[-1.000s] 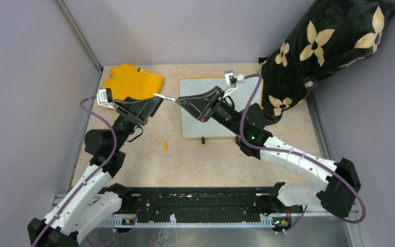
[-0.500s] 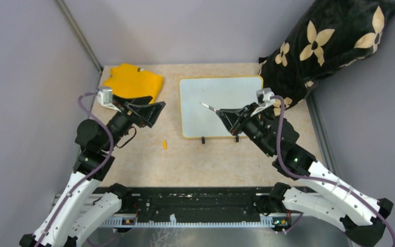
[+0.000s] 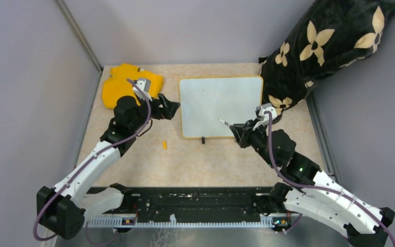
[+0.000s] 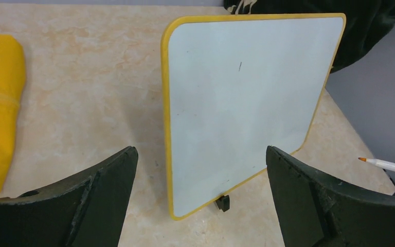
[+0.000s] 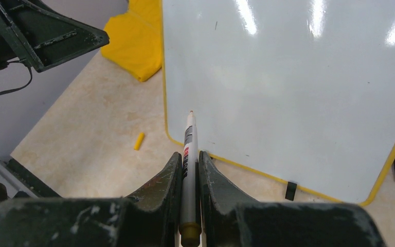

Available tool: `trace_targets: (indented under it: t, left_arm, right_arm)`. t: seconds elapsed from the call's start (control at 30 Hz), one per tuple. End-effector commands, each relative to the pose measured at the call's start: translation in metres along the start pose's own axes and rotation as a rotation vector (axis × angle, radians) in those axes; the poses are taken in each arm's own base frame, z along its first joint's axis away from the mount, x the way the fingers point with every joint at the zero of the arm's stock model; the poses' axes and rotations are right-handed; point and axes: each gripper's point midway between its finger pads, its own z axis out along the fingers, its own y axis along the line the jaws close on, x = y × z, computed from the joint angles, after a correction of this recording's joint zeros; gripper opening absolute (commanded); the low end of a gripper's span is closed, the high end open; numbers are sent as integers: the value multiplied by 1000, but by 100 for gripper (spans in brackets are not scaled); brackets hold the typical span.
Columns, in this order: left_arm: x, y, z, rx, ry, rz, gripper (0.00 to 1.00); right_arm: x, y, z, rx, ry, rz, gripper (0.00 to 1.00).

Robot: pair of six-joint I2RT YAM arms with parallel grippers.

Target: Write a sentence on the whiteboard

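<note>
The whiteboard [image 3: 221,105] lies flat on the table, white with a yellow rim, also seen in the left wrist view [image 4: 241,103] and the right wrist view [image 5: 298,92]. No sentence is in view on it; only a tiny dark mark shows. My right gripper [image 3: 238,131] [image 5: 189,154] is shut on a white marker [image 3: 227,124] [image 5: 189,136], whose tip hangs over the middle of the board's near half. My left gripper [image 3: 171,109] [image 4: 200,150] stands wide open beside the board's left edge, holding nothing.
A yellow cloth [image 3: 128,82] lies at the back left. A small yellow cap [image 3: 164,145] rests on the table in front of the board's left corner. A black flowered cushion [image 3: 329,46] fills the back right corner. Grey walls enclose the table.
My right gripper carried the marker from beside the board's left edge over to its near half. My left arm swung toward the board's left edge and its jaws opened wider.
</note>
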Motion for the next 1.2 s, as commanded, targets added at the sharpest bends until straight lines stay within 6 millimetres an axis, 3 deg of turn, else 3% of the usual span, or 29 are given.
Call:
trace_targets:
  t: [0.0, 0.1, 0.2, 0.43, 0.63, 0.73, 1.0, 1.17]
  left_arm:
    - [-12, 3, 9, 20, -100, 112, 99]
    - [-1, 10, 17, 53, -52, 154, 99]
    - [12, 19, 26, 161, 1, 58, 99]
    - [38, 9, 35, 444, 103, -82, 99]
    - [58, 20, 57, 469, 195, -172, 99]
    - [72, 16, 55, 556, 231, -168, 99]
    - [100, 12, 54, 710, 291, -182, 81]
    - [106, 16, 54, 730, 272, -185, 76]
  right_arm:
    - [-8, 1, 1, -7, -47, -8, 0]
    - [-10, 4, 2, -23, -55, -6, 0]
    - [-12, 8, 2, -39, -55, -7, 0]
    - [-17, 14, 1, -67, -60, 0, 0]
    - [-15, 20, 4, -90, -48, 17, 0]
    - [-13, 25, 6, -113, -35, 17, 0]
    - [-10, 40, 16, -170, -24, 18, 0]
    - [-8, 44, 22, -179, -16, 27, 0]
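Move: The open left hand goes for the whiteboard's left edge, whose middle is about 7 cm ahead, 5 cm right and 15 cm below. The yellow marker cap lies 26 cm below this hand, level fore and aft and 4 cm left; the yellow cloth is some 22 cm ahead, 19 cm left and equally low. From the right hand, holding the marker, the whiteboard's middle is roughly 19 cm ahead, 4 cm left, 16 cm down. Left hand sinks 12 cm towards whiteboard's left edge, turning clockwise, closing slightly; marker hand shifts 4 cm left. ##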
